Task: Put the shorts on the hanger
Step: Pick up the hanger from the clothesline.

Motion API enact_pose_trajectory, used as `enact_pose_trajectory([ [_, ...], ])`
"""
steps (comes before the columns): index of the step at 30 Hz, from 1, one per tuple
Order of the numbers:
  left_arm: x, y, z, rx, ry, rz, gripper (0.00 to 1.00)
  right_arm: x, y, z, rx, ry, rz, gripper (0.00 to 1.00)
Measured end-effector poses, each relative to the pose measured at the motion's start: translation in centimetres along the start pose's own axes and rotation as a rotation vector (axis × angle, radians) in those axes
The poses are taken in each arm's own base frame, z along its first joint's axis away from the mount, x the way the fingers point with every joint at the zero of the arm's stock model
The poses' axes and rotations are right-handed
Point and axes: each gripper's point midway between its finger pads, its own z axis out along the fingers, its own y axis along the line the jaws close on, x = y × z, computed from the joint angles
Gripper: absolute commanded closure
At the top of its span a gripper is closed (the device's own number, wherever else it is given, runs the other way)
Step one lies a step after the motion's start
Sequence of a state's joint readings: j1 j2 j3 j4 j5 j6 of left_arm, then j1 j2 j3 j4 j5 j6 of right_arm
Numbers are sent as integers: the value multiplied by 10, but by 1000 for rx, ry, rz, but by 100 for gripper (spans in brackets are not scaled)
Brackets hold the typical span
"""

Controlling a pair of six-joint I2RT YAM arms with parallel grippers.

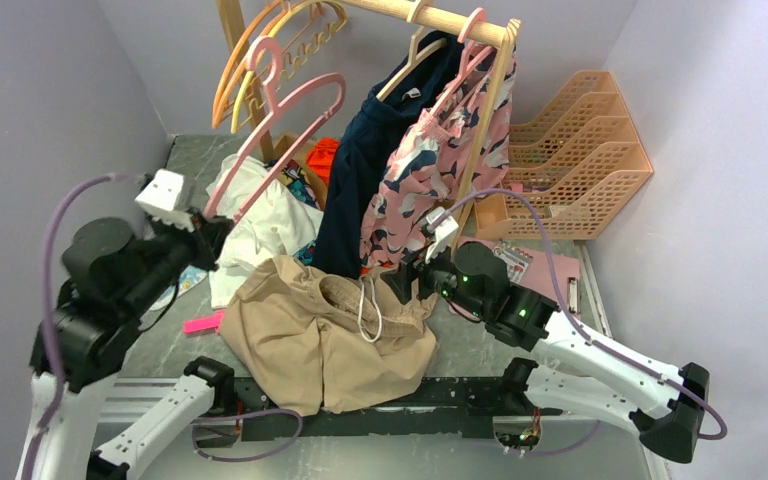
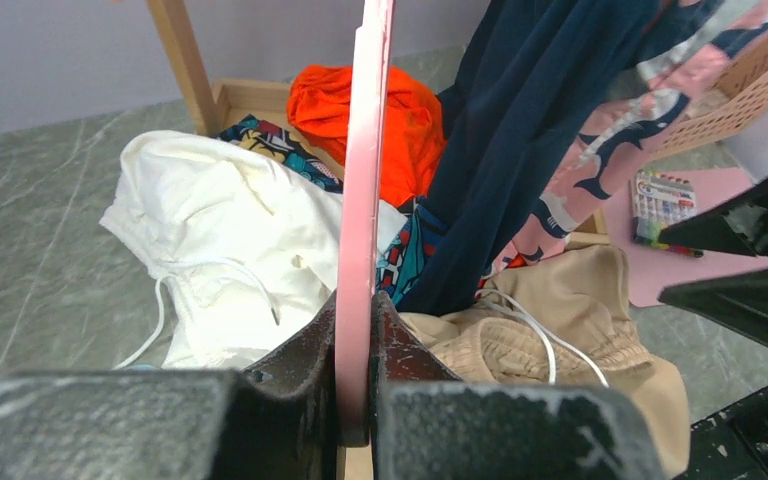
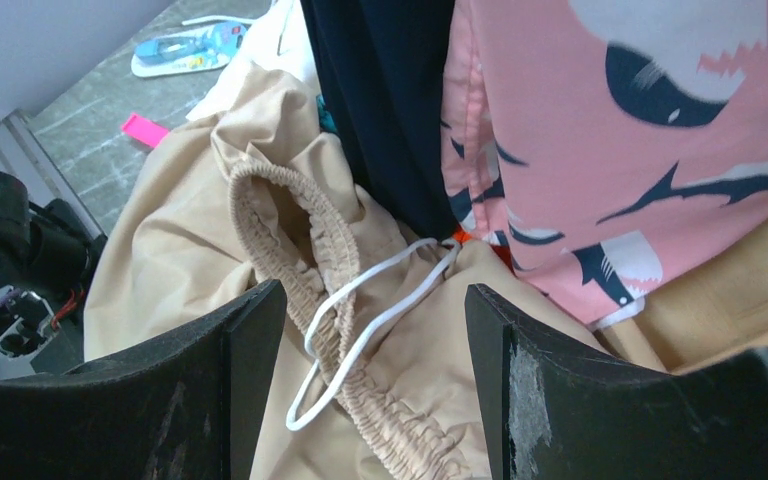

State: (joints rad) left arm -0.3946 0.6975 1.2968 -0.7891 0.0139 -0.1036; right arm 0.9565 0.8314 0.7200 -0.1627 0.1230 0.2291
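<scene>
The tan shorts point(image 1: 325, 335) lie crumpled on the table's near middle, their gathered waistband point(image 3: 305, 255) and white drawstring point(image 3: 375, 300) facing up. My left gripper point(image 1: 205, 232) is shut on the lower end of the pink hanger point(image 1: 285, 125), which rises tilted toward the rack. In the left wrist view the hanger point(image 2: 365, 180) runs edge-on straight up from between the closed jaws, with the shorts point(image 2: 560, 320) to the right. My right gripper point(image 1: 405, 272) stands open well above the waistband, with nothing between its fingers point(image 3: 245, 345).
A wooden rack point(image 1: 460, 22) holds a navy garment point(image 1: 370, 160), a pink patterned garment point(image 1: 440, 165), and orange and yellow hangers point(image 1: 250, 55). White cloth point(image 1: 260, 215) and orange cloth point(image 2: 400, 110) lie behind the shorts. A peach basket stack point(image 1: 575, 150) stands at the right.
</scene>
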Motion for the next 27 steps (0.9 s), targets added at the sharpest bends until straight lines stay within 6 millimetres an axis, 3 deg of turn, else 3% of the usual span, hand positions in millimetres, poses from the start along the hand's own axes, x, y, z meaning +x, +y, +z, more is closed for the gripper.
enact_pose_trajectory([
  [4, -16, 1, -47, -20, -51, -17, 93, -18, 4, 3, -6, -8, -28, 30],
  [11, -72, 2, -137, -35, -312, -34, 93, -57, 17, 5, -44, -46, -76, 30],
  [14, -87, -1, -160, -19, -407, -34, 93, -73, 24, 4, -73, -71, -90, 30],
  [19, -108, -26, -171, 122, -524, 1, 93, -85, 43, -1, -174, -70, -122, 30],
  [23, -113, -67, -160, 358, -545, 72, 93, -84, 66, -16, -313, -21, -172, 29],
  [27, -107, -100, -143, 561, -494, 127, 93, -100, 87, -47, -447, -4, -215, 28],
])
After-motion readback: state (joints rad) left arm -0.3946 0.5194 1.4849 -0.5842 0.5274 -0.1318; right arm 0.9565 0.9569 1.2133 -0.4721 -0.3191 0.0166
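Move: The tan shorts lie about 13 cm to the right of the left hand, level with it and some 37 cm below. The white cloth is about 23 cm ahead and 2 cm left, 36 cm down; the pink clip about 2 cm ahead and 13 cm left, on the table. The navy trousers hang roughly 22 cm ahead and 24 cm right, 15 cm lower. From the right hand the shorts lie about 13 cm left, level, some 22 cm down. The pink hanger, already off the clothesline and still pinched near one end, is drawn back and up by the left hand, about 14 cm each way, drifting left and then right again. Late on, its wrist swings some 30 degrees clockwise, having tipped upward as much. The open, empty right hand rises 12 cm, pulls back 6 and turns counter-clockwise above the shorts. ##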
